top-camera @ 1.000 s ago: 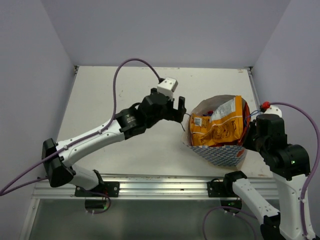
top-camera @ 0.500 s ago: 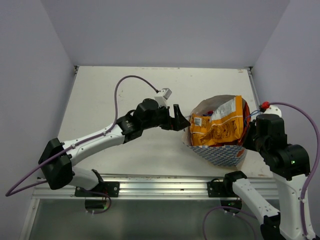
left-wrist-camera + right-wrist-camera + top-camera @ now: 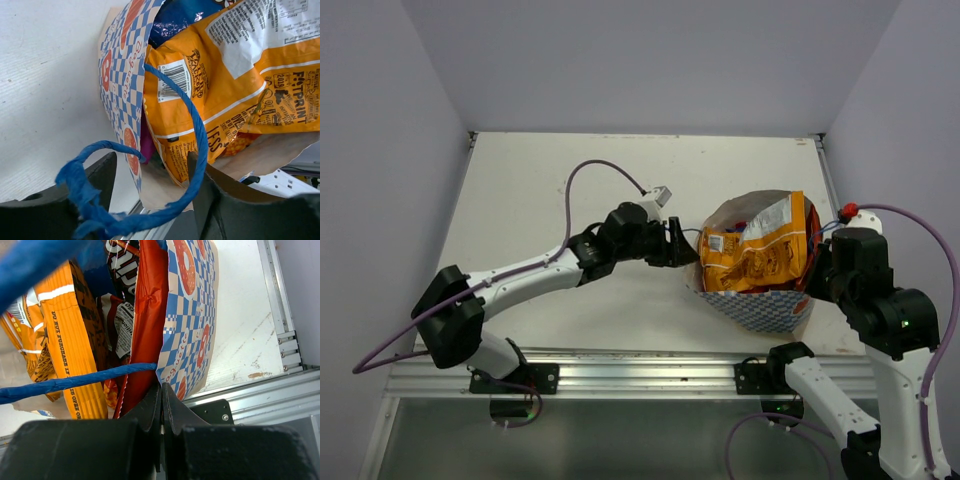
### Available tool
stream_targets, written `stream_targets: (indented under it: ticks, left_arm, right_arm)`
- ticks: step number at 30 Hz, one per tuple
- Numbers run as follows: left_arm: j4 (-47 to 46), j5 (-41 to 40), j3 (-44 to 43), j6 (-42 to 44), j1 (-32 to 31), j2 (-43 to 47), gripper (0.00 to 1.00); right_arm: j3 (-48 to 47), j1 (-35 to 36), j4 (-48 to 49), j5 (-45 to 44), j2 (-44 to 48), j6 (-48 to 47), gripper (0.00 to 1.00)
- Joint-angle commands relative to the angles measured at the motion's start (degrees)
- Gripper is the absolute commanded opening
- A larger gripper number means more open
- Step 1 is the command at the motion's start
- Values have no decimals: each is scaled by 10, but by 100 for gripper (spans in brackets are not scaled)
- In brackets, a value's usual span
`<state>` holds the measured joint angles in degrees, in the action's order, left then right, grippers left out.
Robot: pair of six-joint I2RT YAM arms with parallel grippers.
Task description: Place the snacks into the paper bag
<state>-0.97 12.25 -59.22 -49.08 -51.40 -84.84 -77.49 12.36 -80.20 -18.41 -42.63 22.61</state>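
The paper bag, blue-and-white checked, stands at the right of the table, stuffed with snacks. A large orange packet tops it. My left gripper is open at the bag's left rim. In the left wrist view its jaws straddle the checked bag wall and a blue string handle, beside the orange packet, a blue packet and a purple one. My right gripper is shut on the bag's wall, next to a red packet.
The bag's other blue handle crosses an orange packet. The metal rail runs along the table's front edge, close below the bag. The white table stretches left and back, with walls around it.
My left gripper has turned and moved right and down to the bag's left rim. The right arm and the bag have not moved.
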Motion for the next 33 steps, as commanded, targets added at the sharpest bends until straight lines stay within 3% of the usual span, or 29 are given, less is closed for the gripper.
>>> stream_targets:
  ticks: [1, 10, 13, 14, 15, 20, 26, 33]
  left_arm:
    - [-14, 11, -2, 0, -3, -10, 60]
    - [-16, 18, -15, 15, -11, -51, 37]
    - [-24, 25, -19, 17, -12, -63, 19]
    - [-30, 30, -20, 16, -12, -66, 5]
    - [-39, 30, -27, 14, -12, -67, 0]
    - [37, -48, -120, 21, -19, -49, 0]
    - [176, -168, -308, 33, -34, -7, 0]
    - [288, -270, -360, 42, -50, 34, 0]
  right_arm:
    - [1, 0, 16, 1, -4, -11, 0]
    - [2, 0, 20, 0, -9, -13, 0]
    - [4, 1, 22, 3, -10, -14, 0]
    - [4, 1, 22, 3, -11, -15, 0]
    - [5, 0, 23, 5, -12, -18, 0]
    - [-16, 0, 31, 25, -28, -25, 0]
    - [-90, 1, 51, 88, -82, -45, 0]
    - [-232, 4, 86, 175, -174, -56, 0]
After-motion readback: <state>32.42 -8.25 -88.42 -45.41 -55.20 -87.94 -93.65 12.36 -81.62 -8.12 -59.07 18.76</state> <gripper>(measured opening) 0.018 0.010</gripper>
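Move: The paper bag's left rim, by its handle's root, lies between the left gripper's open fingers, about 4 cm below and 1 cm right. Inside the bag, the orange packet's middle is some 12 cm right, 1 cm ahead and 2 cm lower; the blue packet is 9 cm right, 5 cm ahead, 5 cm lower. The right gripper already holds the right rim; from it the left rim is about 21 cm left, 8 cm ahead and 12 cm below. Lower the left gripper about 4 cm astride the bag's left rim, one finger inside and one outside, closing until it pinches the paper beside the handle. Then raise it some 12 cm, easing forward and finally left, wrist turning counter-clockwise. As it lifts, keep the right gripper shut on the right rim and bring it forward, left and up, each 4 to 5 cm. ##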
